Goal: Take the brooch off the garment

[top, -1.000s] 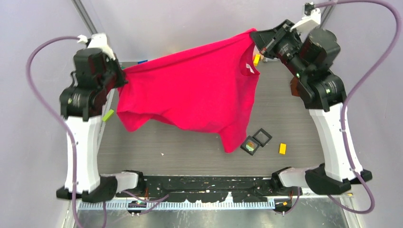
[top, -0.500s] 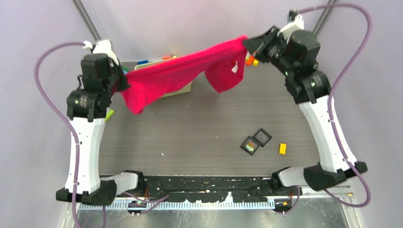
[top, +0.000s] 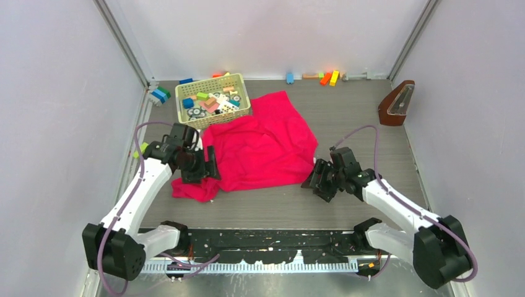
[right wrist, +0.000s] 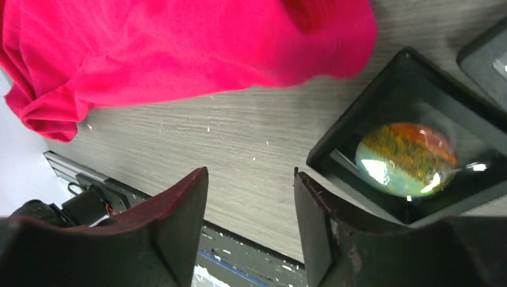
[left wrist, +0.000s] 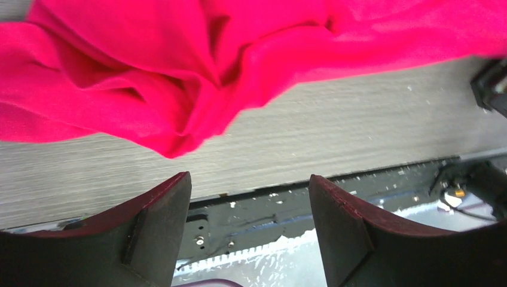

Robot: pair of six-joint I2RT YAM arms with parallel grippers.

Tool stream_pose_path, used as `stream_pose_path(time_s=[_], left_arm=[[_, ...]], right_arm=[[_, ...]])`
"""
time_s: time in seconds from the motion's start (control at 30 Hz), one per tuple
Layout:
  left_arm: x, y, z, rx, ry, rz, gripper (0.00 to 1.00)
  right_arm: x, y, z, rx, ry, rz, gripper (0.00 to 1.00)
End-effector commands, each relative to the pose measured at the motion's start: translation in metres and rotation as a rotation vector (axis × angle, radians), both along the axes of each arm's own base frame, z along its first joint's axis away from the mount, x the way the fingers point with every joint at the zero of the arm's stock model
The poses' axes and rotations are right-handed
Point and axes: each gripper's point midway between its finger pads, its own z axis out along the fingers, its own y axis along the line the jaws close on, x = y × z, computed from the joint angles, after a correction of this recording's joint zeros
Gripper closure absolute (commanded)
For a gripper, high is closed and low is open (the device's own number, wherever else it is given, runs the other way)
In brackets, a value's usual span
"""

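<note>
The crimson-pink garment (top: pixel 260 145) lies crumpled on the table, in front of the basket. The brooch (right wrist: pixel 406 158), a round badge with yellow, green and orange tints, rests in a black square tray (right wrist: pixel 353 128), apart from the garment. My right gripper (right wrist: pixel 251 227) is open and empty just beside that tray. In the top view it (top: pixel 317 179) hides the tray and brooch. My left gripper (top: pixel 209 170) is open and empty over the garment's near-left edge. In the left wrist view (left wrist: pixel 248 233) the cloth (left wrist: pixel 179 72) lies beyond the fingertips.
A cream basket (top: pixel 212 102) of toy blocks stands behind the garment. A second black tray (right wrist: pixel 487 60) lies beside the first. A brown wedge-shaped object (top: pixel 396 105) stands far right. Loose blocks (top: pixel 328 77) line the back wall. A green block (top: pixel 141 148) lies at the left.
Both grippers held the garment stretched high in the air. They have let go; the garment now lies on the table and both arms have dropped low, open.
</note>
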Motion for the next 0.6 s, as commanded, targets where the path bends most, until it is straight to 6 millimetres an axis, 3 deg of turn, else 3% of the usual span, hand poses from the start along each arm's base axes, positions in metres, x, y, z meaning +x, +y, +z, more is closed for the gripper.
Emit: stream_pose_path(time_s=[0.0,0.13,0.2,0.27,0.37,0.43,0.47,0.5,0.53,0.57], left_arm=[[-0.006,-0.025,0.024,-0.124,-0.081,-0.060,0.26],[0.012,-0.015,0.031,-0.090,-0.226,0.004,0.23],[0.021,-0.004,0.027,-0.049,-0.310,0.046,0.17],[0.032,0.010,0.026,0.005,-0.409,0.102,0.01],[0.051,0.029,0.031,0.086,-0.581,0.142,0.00],[0.063,0.036,0.034,0.121,-0.683,0.145,0.00],[0.069,0.047,0.035,0.169,-0.732,0.187,0.00],[0.073,0.057,0.036,0.201,-0.768,0.233,0.00],[0.076,0.066,0.034,0.245,-0.795,0.265,0.00],[0.080,0.073,0.034,0.285,-0.828,0.273,0.00]], right_arm=[[0.003,-0.001,0.035,0.015,-0.141,0.022,0.34],[0.013,-0.029,0.056,-0.127,-0.234,-0.034,0.31],[0.023,-0.052,0.066,-0.235,-0.303,-0.104,0.32],[0.032,-0.071,0.080,-0.302,-0.396,-0.169,0.32],[0.040,-0.092,0.101,-0.378,-0.567,-0.213,0.31],[0.045,-0.096,0.111,-0.381,-0.679,-0.227,0.29],[0.052,-0.094,0.124,-0.360,-0.757,-0.241,0.26],[0.052,-0.096,0.120,-0.352,-0.787,-0.259,0.23],[0.059,-0.102,0.133,-0.337,-0.845,-0.333,0.21],[0.062,-0.107,0.134,-0.348,-0.852,-0.365,0.20]])
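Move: The left hand, empty, has the middle of the laid-down garment about 8 cm ahead, 15 cm to its right and 10 cm below; the block basket stands some 23 cm ahead. The right hand, also empty, has the garment's middle about 10 cm ahead and 17 cm to its left, 5 cm below. From that hand the tray with the brooch lies 5 cm back and 6 cm right, the empty tray 1 cm back and 11 cm right. Both empty hands retreat from the garment, with no contact seen. The right hand, after a small pull back, climbs about 10 cm while swinging right and somewhat forward, fingers tipping up nearly 40 degrees and opening further. The left hand first edges right and up, then swings left and forward while sinking again, away from the garment's middle, tilting forward and opening fully. ##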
